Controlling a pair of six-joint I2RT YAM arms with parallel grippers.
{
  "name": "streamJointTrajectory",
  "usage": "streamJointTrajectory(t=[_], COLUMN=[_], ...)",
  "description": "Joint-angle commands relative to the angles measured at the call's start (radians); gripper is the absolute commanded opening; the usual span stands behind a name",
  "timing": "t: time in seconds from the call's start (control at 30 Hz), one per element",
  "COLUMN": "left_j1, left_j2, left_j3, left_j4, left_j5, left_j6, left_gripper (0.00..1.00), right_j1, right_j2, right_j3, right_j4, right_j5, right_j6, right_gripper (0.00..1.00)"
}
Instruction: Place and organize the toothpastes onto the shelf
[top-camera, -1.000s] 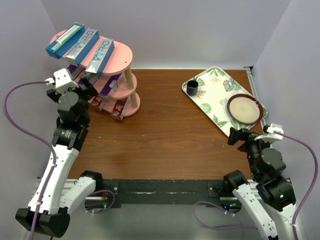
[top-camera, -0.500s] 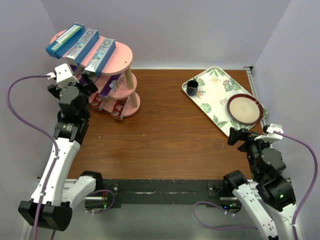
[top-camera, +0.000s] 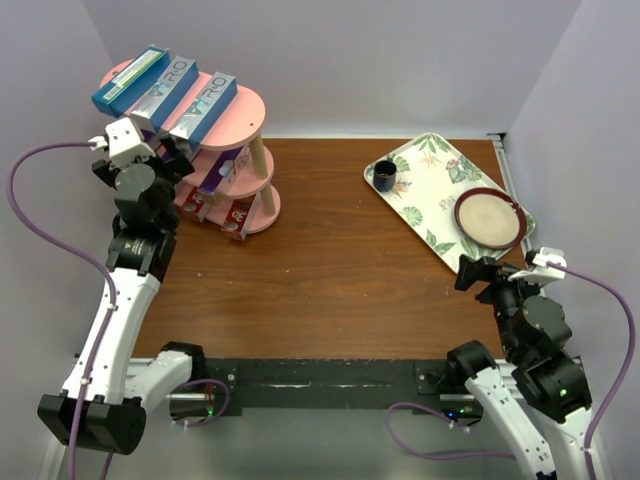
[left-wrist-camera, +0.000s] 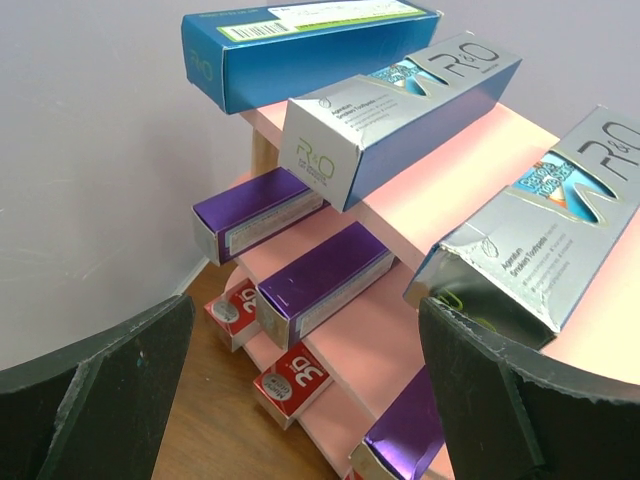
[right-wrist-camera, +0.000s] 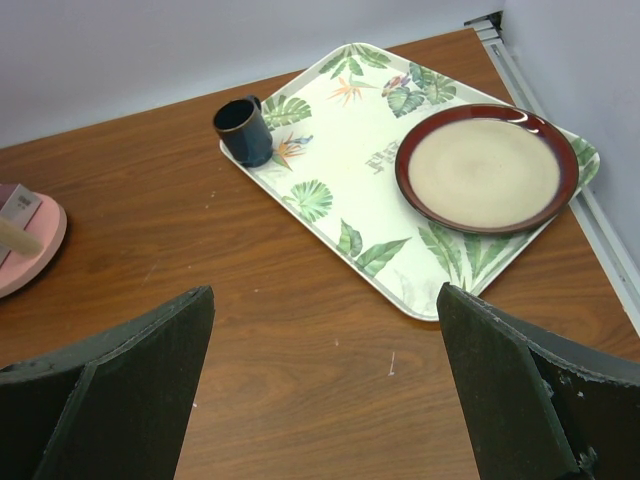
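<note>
The pink shelf (top-camera: 245, 110) stands at the far left of the table. Its top board (left-wrist-camera: 450, 180) carries a blue toothpaste carton (left-wrist-camera: 300, 45) and two silver-blue ones (left-wrist-camera: 400, 110) (left-wrist-camera: 540, 240), all overhanging the near edge. Purple cartons (left-wrist-camera: 325, 275) lie on the middle board and red ones (left-wrist-camera: 292, 380) on the bottom board. My left gripper (top-camera: 178, 165) hangs open just in front of the shelf's left side, holding nothing (left-wrist-camera: 305, 310). My right gripper (right-wrist-camera: 325, 300) stands open over bare wood at the near right, empty.
A leaf-patterned tray (top-camera: 425, 190) lies at the far right with a dark mug (top-camera: 385, 177) and a red-rimmed plate (top-camera: 490, 220) on it. Purple walls close in on the left, back and right. Brown tabletop spans the middle.
My left gripper has moved a little up and back along the shelf's left side. The right arm has stayed put, but the rightmost silver-blue carton has shifted a little back and to the right.
</note>
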Motion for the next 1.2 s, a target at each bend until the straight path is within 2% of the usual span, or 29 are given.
streamJointTrajectory(t=[0.0, 0.23, 0.5, 0.77, 0.97, 1.17], left_j1=[0.005, 0.0, -0.128, -0.182, -0.205, -0.214], left_j2=[-0.06, -0.27, -0.51, -0.648, -0.739, -0.849], left_j3=[0.021, -0.058, -0.148, -0.125, -0.185, -0.223], left_j4=[-0.017, -0.133, -0.22, -0.469, -0.529, -0.506], left_j5=[0.051, 0.083, 0.237, 0.204, 0.148, 0.119], left_j6=[-0.019, 0.004, 0.129, 0.143, 0.113, 0.093], left_gripper=[1.0, 1.0, 1.0, 1.0, 1.0, 1.0], right_j1=[-0.004, -0.004, -0.004, -0.004, -0.004, -0.004], right_j2=[-0.005, -0.008, -0.012, -0.012, -0.013, -0.036], right_j3=[-0.005, -0.005, -0.006, -0.005, 0.0, -0.003], right_j4=[0.032, 0.032, 0.041, 0.039, 0.033, 0.03], right_j5=[-0.012, -0.009, 0.003, 0.034, 0.062, 0.074], right_j6=[-0.014, -0.012, -0.016, -0.012, -0.009, -0.002], right_gripper=[0.98, 0.98, 0.98, 0.98, 0.98, 0.98])
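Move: The left hand, empty and wide open, is at top-shelf height; the silver toothpaste box at the row's right has its middle about 9 cm ahead and 9 cm to the right, level with the hand, its near end by the right fingertip. At the same height, the other silver box is some 13 cm ahead and 2 cm right, the blue box 16 cm ahead and 4 cm left. From the right hand, the right-hand silver box lies roughly 27 cm ahead, 58 cm left and 9 cm higher. The left hand backs straight off from the near end of the right-hand silver box, its right fingertip coming free, and withdraws about 18 cm towards its base with the fingers still wide open. It lifts some 3 cm on the way out and then sinks to about 4 cm below its starting height, drifting slightly right while the wrist turns clockwise some 20 degrees until the fingers point nearly straight ahead at the shelf. ##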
